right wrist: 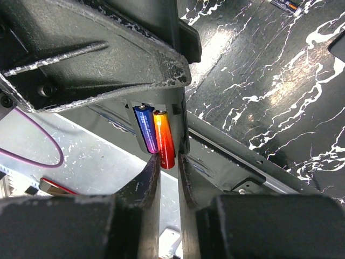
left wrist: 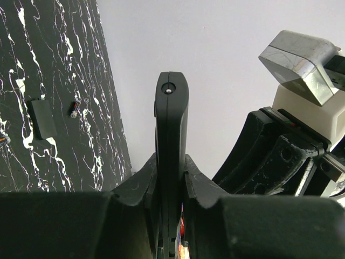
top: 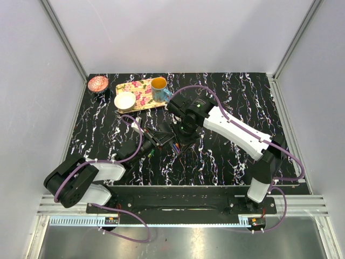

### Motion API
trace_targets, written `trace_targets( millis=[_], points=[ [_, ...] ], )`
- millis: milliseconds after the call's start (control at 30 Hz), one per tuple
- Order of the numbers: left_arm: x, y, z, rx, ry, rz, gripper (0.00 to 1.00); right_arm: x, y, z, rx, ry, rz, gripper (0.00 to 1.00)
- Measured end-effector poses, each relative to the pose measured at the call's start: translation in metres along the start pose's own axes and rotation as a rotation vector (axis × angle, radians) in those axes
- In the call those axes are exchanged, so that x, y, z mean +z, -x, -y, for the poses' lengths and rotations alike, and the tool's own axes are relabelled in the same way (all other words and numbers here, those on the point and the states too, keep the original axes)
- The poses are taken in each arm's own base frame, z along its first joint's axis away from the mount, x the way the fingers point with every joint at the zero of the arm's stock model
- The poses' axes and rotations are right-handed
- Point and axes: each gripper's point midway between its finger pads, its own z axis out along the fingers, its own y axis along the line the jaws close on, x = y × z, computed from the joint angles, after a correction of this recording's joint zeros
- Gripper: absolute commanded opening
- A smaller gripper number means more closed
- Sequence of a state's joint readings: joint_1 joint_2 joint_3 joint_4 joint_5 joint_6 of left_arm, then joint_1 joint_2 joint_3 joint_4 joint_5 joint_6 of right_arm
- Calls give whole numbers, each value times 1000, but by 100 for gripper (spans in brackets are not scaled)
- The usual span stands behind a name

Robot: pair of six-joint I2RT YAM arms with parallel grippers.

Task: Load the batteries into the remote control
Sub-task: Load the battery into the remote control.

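In the left wrist view the remote control [left wrist: 171, 108] stands edge-on, a thin black slab with my left gripper [left wrist: 171, 162] shut on it. The right wrist view looks into its recess [right wrist: 173, 105], where a blue-purple battery [right wrist: 145, 132] and a red-orange battery [right wrist: 164, 137] lie side by side. My right gripper [right wrist: 168, 162] is at the red-orange battery's lower end, its fingertips slightly parted around it. From above, both grippers meet mid-table, left [top: 156, 141] and right [top: 180, 137]. A loose battery [left wrist: 74, 110] lies on the table.
A small flat black piece [left wrist: 42, 118] lies beside the loose battery. At the back left a floral yellow tray [top: 144, 97] carries a blue mug [top: 159, 89] and a white bowl [top: 124, 100]. A pink bowl [top: 98, 83] sits in the corner.
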State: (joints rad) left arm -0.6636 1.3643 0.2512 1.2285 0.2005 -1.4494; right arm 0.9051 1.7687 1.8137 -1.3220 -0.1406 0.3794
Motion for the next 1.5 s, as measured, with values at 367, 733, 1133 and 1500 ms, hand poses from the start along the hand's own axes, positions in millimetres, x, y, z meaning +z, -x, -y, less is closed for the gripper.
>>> trace_targets(
  millis=[367, 733, 1133, 1500],
  points=[
    [0, 0, 0, -1, -1, -1, 0, -1, 2, 3, -2, -25, 12, 43],
    [0, -2, 1, -15, -2, -7, 0, -15, 17, 0, 1, -28, 83, 52],
    [-1, -10, 7, -11, -20, -82, 0, -78, 19, 26, 50, 105, 751, 100],
    [-7, -18, 9, -54, -16, -162, 0, -73, 11, 12, -54, 321, 985, 95]
  ],
)
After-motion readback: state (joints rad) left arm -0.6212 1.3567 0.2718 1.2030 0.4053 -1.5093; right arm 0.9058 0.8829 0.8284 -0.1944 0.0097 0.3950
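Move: The orange battery, already in the remote's bay, has its middle about 1 cm ahead and 1 cm left of the right hand, at its height; the blue battery is level with it, 2 cm farther left. From the right hand, a loose battery lies some 4 cm right and 13 below, and the black cover 14 right, 4 ahead, 13 below. From the left hand, which grips the remote, the orange battery is about 5 cm back, 3 right and 1 lower. Right hand comes off the orange battery, up about 7 cm and right, opening wide, fingers tilting forward-left. ##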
